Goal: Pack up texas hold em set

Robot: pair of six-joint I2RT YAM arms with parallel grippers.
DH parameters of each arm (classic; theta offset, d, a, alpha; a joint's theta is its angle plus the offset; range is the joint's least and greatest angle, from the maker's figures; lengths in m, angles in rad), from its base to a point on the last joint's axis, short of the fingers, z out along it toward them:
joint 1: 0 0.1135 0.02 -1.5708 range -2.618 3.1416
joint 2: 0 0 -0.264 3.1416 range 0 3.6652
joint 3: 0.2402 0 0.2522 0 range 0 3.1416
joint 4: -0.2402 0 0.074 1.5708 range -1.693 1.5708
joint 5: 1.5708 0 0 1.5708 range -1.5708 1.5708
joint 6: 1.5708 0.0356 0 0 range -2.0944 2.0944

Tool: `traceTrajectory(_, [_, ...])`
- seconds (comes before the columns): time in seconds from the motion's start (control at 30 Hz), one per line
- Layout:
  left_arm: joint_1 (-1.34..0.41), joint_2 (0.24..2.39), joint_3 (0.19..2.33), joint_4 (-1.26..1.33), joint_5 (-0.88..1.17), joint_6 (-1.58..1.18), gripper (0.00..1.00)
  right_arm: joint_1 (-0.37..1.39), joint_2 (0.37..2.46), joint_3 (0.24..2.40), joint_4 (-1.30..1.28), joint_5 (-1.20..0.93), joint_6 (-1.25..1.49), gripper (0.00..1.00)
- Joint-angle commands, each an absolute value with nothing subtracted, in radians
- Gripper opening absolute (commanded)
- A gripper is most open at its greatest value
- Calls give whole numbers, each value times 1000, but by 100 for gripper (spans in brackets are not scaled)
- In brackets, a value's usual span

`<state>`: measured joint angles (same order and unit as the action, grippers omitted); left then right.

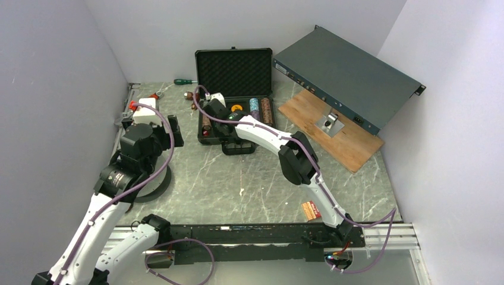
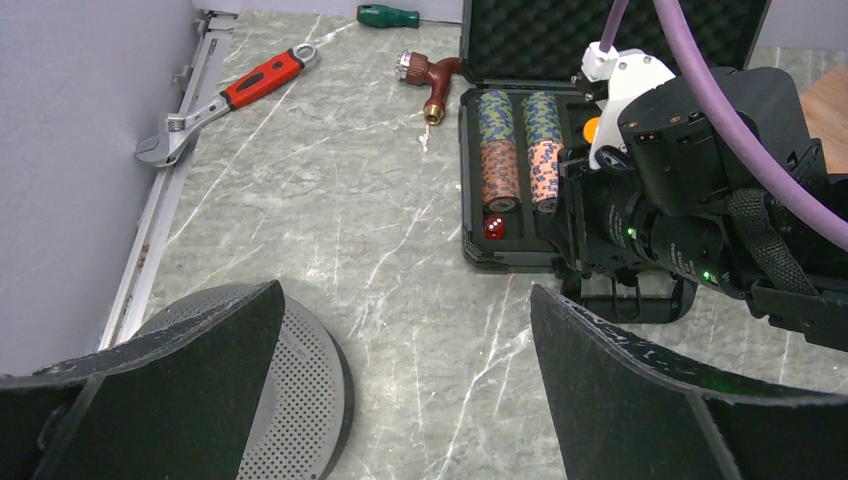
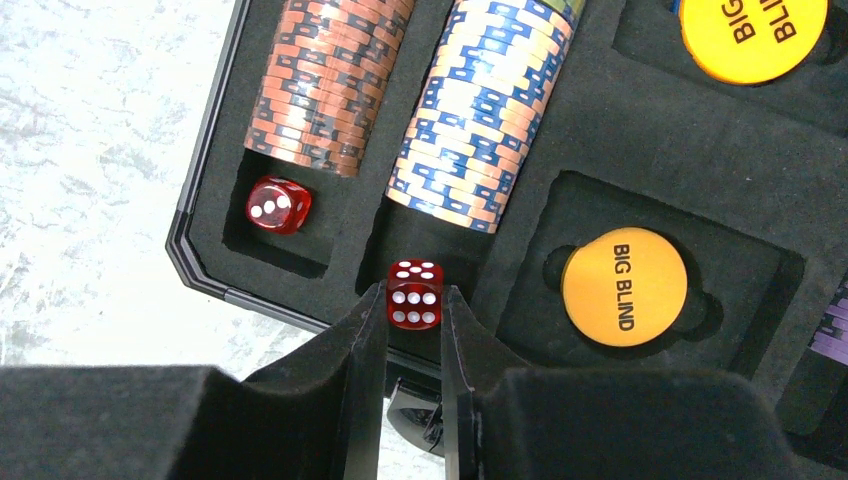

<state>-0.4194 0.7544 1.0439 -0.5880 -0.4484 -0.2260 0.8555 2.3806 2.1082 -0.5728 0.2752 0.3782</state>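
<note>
The black case (image 1: pixel 235 138) of the texas hold em set lies open on the table, its egg-crate foam lid (image 1: pixel 234 71) upright. Striped chip stacks (image 3: pixel 320 80) fill its slots, and a red die (image 3: pixel 278 205) lies at the foot of the left slot. My right gripper (image 3: pixel 415 305) hangs over the case's near-left corner, shut on a second red die (image 3: pixel 415 293) just above the foot of the neighbouring slot. Two yellow BIG BLIND buttons (image 3: pixel 624 286) sit in the foam. My left gripper (image 2: pixel 405 330) is open over bare table, left of the case (image 2: pixel 478 245).
A round perforated grey disc (image 2: pixel 300 370) lies under my left fingers. A red-handled wrench (image 2: pixel 230 100), a green screwdriver (image 2: pixel 388 15) and a brown tap fitting (image 2: pixel 430 80) lie at the back left. The long grey-green rack box (image 1: pixel 347 77) leans over a wooden board (image 1: pixel 339 133) at the right.
</note>
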Motion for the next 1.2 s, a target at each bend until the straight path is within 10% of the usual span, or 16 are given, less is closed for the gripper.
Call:
traceTrajectory(0.0, [-423,756,1061,-565,-433,-226,99,844,2362,2112,-528,262,388,30])
traceTrajectory(0.3, [-423,762,1062,-566,-431,-226,99,842,2334,2094,-518,253,376,63])
traceTrajectory(1.17, [-423,797,1055,-555,-417,-196,100,844,1725,1549,-477,385,335,74])
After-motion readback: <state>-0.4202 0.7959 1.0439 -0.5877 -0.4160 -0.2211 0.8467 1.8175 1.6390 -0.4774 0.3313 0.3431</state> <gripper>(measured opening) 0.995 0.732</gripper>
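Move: The right hand holds the second red die just above the front end of the second slot from the left, about 1 cm below. That slot's chip stack is centred some 6 cm ahead; the other die lies about 4 cm left and level, the big blind button about 7 cm right and 1 cm ahead. From the idle left hand the held die is roughly 16 cm ahead, 17 cm right and 24 cm below. The right fingers open, releasing the die; the hand then rises about 13 cm, veering right 8 and back. ##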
